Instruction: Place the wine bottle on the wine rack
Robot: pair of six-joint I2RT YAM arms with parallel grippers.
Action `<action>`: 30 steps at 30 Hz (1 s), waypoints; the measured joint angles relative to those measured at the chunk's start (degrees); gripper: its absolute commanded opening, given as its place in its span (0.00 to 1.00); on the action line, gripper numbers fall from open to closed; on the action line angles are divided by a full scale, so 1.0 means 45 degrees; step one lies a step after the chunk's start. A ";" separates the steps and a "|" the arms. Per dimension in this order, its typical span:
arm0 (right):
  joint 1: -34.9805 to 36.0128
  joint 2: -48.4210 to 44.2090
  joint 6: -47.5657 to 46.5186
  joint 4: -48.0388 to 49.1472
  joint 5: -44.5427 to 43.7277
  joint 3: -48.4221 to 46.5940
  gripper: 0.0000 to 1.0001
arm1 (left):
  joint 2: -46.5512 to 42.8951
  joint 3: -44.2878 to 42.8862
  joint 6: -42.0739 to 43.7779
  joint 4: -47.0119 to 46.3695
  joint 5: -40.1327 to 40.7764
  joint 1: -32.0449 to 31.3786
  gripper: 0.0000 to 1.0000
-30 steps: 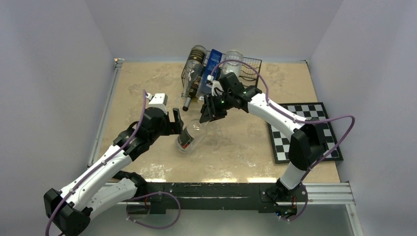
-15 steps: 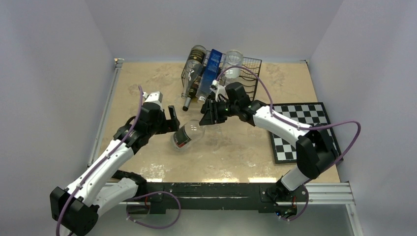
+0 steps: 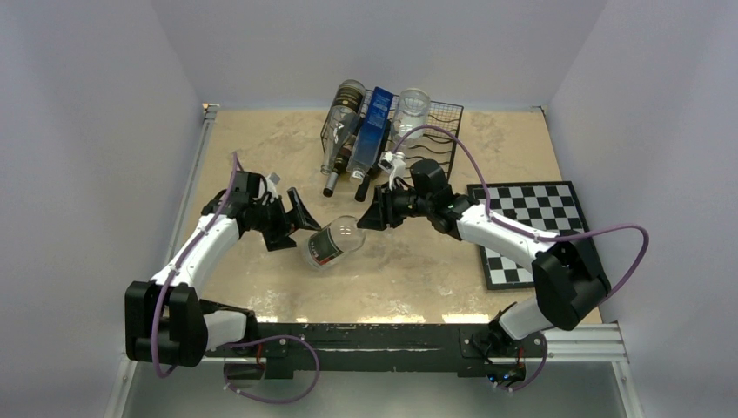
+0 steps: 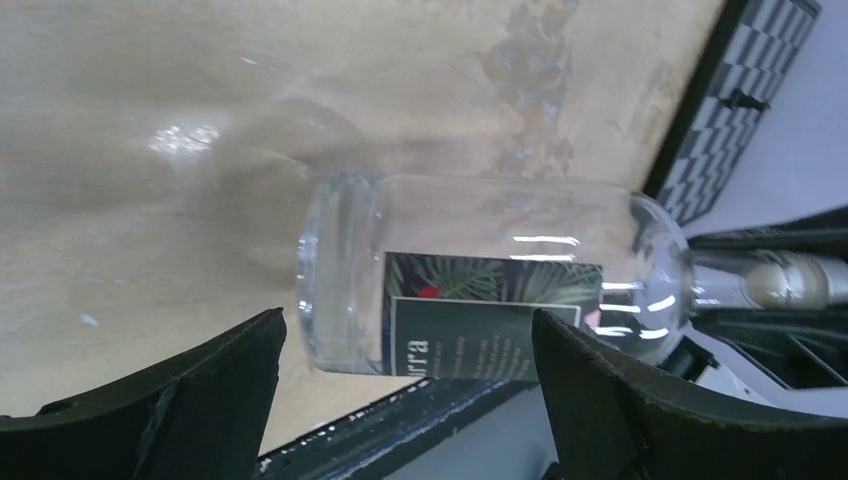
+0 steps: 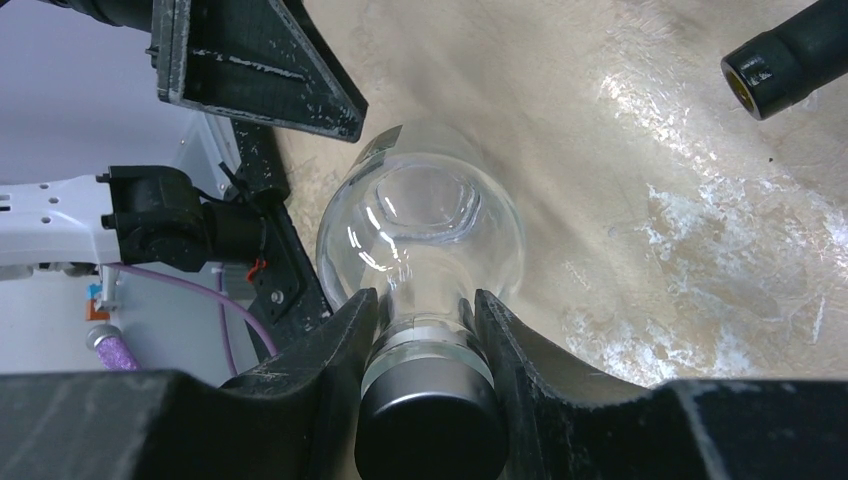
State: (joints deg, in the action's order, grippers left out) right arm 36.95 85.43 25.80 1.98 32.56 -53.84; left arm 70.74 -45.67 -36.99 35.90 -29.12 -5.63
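The wine bottle [image 3: 333, 242] is clear glass with a dark label and a black cap. It is held slanted over mid-table, neck toward the right. My right gripper [image 3: 370, 216] is shut on the bottle's neck [image 5: 420, 300], just below the cap. My left gripper [image 3: 296, 222] stands open beside the bottle's base, its fingers apart on either side of the label end [image 4: 480, 275] without touching it. The wine rack [image 3: 439, 131], black wire mesh, stands at the back of the table behind both grippers.
The rack holds a dark bottle [image 3: 342, 131], a blue bottle [image 3: 372, 131] and a clear one [image 3: 411, 111]; the dark bottle's neck [image 5: 785, 55] sticks out toward the front. A chessboard [image 3: 540, 231] lies at the right. A black rail [image 3: 392, 335] runs along the near edge.
My left arm has moved lower, its gripper turning to face the bottle's base. My right gripper has stayed almost in place, still holding the neck.
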 measured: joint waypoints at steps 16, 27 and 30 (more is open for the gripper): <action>0.0015 0.0175 -0.0903 0.0374 0.0491 0.0185 0.00 | 0.0160 0.0345 0.0015 -0.0223 -0.0549 0.0092 0.97; 0.2147 -0.0233 -0.3274 -0.1792 -0.0879 0.0389 0.00 | 0.0112 0.1020 -0.0073 -0.1049 0.0039 0.0107 0.96; 0.2487 0.0029 -0.3619 -0.2176 -0.1511 0.0699 0.00 | 0.0112 0.1015 -0.0087 -0.1020 0.0136 0.0078 0.96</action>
State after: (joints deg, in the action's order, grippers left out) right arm 48.14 85.56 9.52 -7.81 25.76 -50.70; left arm 71.24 -41.10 -37.39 31.31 -28.51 -5.28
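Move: The clear bottle, held neck-first in the right fingers, has its middle about 7 cm to the left hand's right, 2 cm back and roughly level. From the right hand, the left gripper stands some 15 cm left, 2 cm back and 5 cm lower. One dark bottle neck at the rack's near edge is 10 cm ahead of the right hand, 1 cm left and 12 cm below; the rack's middle is about 25 cm ahead, 6 cm right. Keeping its grip on the clear bottle's neck, the right hand hardly stirs at first, then draws back about 7 cm and sinks some 6 cm in front of the left gripper, turning about 15 degrees counter-clockwise with its fingers tipping down. The left hand, still wide open, eases back a centimetre and returns, then lowers about 2 cm by the bottle's base end, which seems to bear on its fingers. ##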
